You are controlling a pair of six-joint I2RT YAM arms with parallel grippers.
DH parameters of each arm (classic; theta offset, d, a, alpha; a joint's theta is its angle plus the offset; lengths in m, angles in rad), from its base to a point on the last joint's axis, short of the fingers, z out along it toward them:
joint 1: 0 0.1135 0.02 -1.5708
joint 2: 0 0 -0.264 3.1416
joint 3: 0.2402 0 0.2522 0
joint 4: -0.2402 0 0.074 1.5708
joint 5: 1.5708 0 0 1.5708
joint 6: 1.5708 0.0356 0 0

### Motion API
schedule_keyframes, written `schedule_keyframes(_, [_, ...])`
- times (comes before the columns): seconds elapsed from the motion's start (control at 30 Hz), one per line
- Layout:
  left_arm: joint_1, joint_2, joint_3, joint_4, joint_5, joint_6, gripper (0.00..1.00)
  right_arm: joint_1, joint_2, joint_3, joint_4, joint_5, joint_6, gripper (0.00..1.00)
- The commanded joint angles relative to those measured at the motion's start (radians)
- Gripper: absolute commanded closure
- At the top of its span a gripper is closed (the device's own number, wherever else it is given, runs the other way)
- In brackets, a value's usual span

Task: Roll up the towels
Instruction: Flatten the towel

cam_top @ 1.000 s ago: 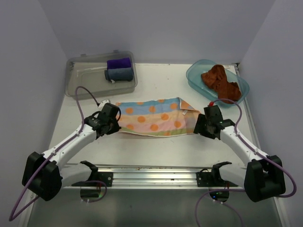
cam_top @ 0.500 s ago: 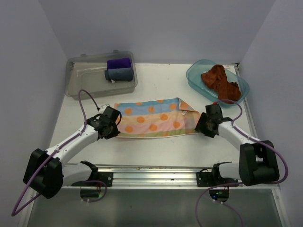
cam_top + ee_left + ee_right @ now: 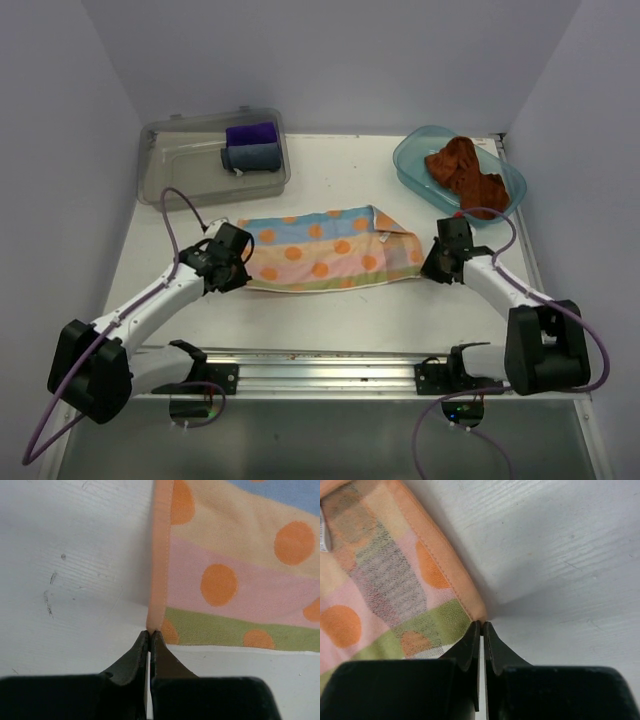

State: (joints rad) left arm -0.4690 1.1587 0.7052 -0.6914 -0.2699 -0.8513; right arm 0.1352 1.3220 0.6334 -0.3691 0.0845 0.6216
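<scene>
The patterned towel (image 3: 325, 250), pale blue, orange and white with orange dots, lies spread across the middle of the table with its far right corner folded over. My left gripper (image 3: 243, 268) is shut on its near left corner, and the orange hem (image 3: 159, 580) runs straight into the pinched tips (image 3: 150, 632). My right gripper (image 3: 432, 262) is shut on the near right corner, with the hem (image 3: 445, 575) meeting its closed tips (image 3: 481, 625). The rust-brown towel (image 3: 465, 175) lies crumpled in a blue tub (image 3: 412, 165) at the back right.
A clear plastic bin (image 3: 175, 160) at the back left holds a rolled purple cloth (image 3: 251, 133) and a rolled grey-blue cloth (image 3: 252, 157). A metal rail (image 3: 320, 365) runs along the near edge between the arm bases. Walls close in the table on three sides.
My right gripper has gone from open to shut on the towel's near right corner and sits a little farther back. The left gripper stayed shut on its corner.
</scene>
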Motion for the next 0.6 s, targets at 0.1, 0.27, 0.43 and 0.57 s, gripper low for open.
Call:
schedule_keyframes(0.1, [0.018, -0.069, 0.086, -0.06, -0.054, 0.021, 1.0, -0.003, -0.202, -0.008, -0.135, -0.017, 0.009, 1.0])
schedule_keyframes(0.27, [0.023, -0.109, 0.099, -0.099, -0.052, 0.024, 1.0, -0.002, -0.374, -0.066, -0.232, -0.074, 0.05, 1.0])
schedule_keyframes(0.43, [0.023, -0.129, 0.076, -0.102, -0.028, 0.037, 1.0, 0.0, -0.423, -0.112, -0.297, -0.081, 0.067, 0.96])
schedule_keyframes(0.57, [0.024, -0.129, 0.066, -0.103, -0.026, 0.043, 1.0, 0.01, -0.454, -0.133, -0.309, -0.075, 0.09, 0.5])
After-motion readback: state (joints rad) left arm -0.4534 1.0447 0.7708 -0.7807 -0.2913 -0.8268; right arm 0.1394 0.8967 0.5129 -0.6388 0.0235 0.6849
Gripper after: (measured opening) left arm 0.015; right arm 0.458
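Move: The right hand has the towel's near right corner pinched between its fingertips, almost on the table; the towel's middle lies about 24 cm to its left and 7 cm ahead. The folded-over far corner is roughly 9 cm left and 14 cm ahead, the blue basket some 29 cm ahead and 9 cm right, the metal rail about 20 cm straight back. The left hand pinches the near left corner, with the towel's middle 25 cm to its right and 9 cm ahead. Still pinching its corner, the right hand lifts about 5 cm and then draws it back towards the metal rail, some 7 cm in all, sinking a little at the end as the fingers part and let go of the corner. The left hand keeps its pinch on the near left corner and raises it about 4 cm almost straight up, then holds it there against the pull with the fingers shut. ##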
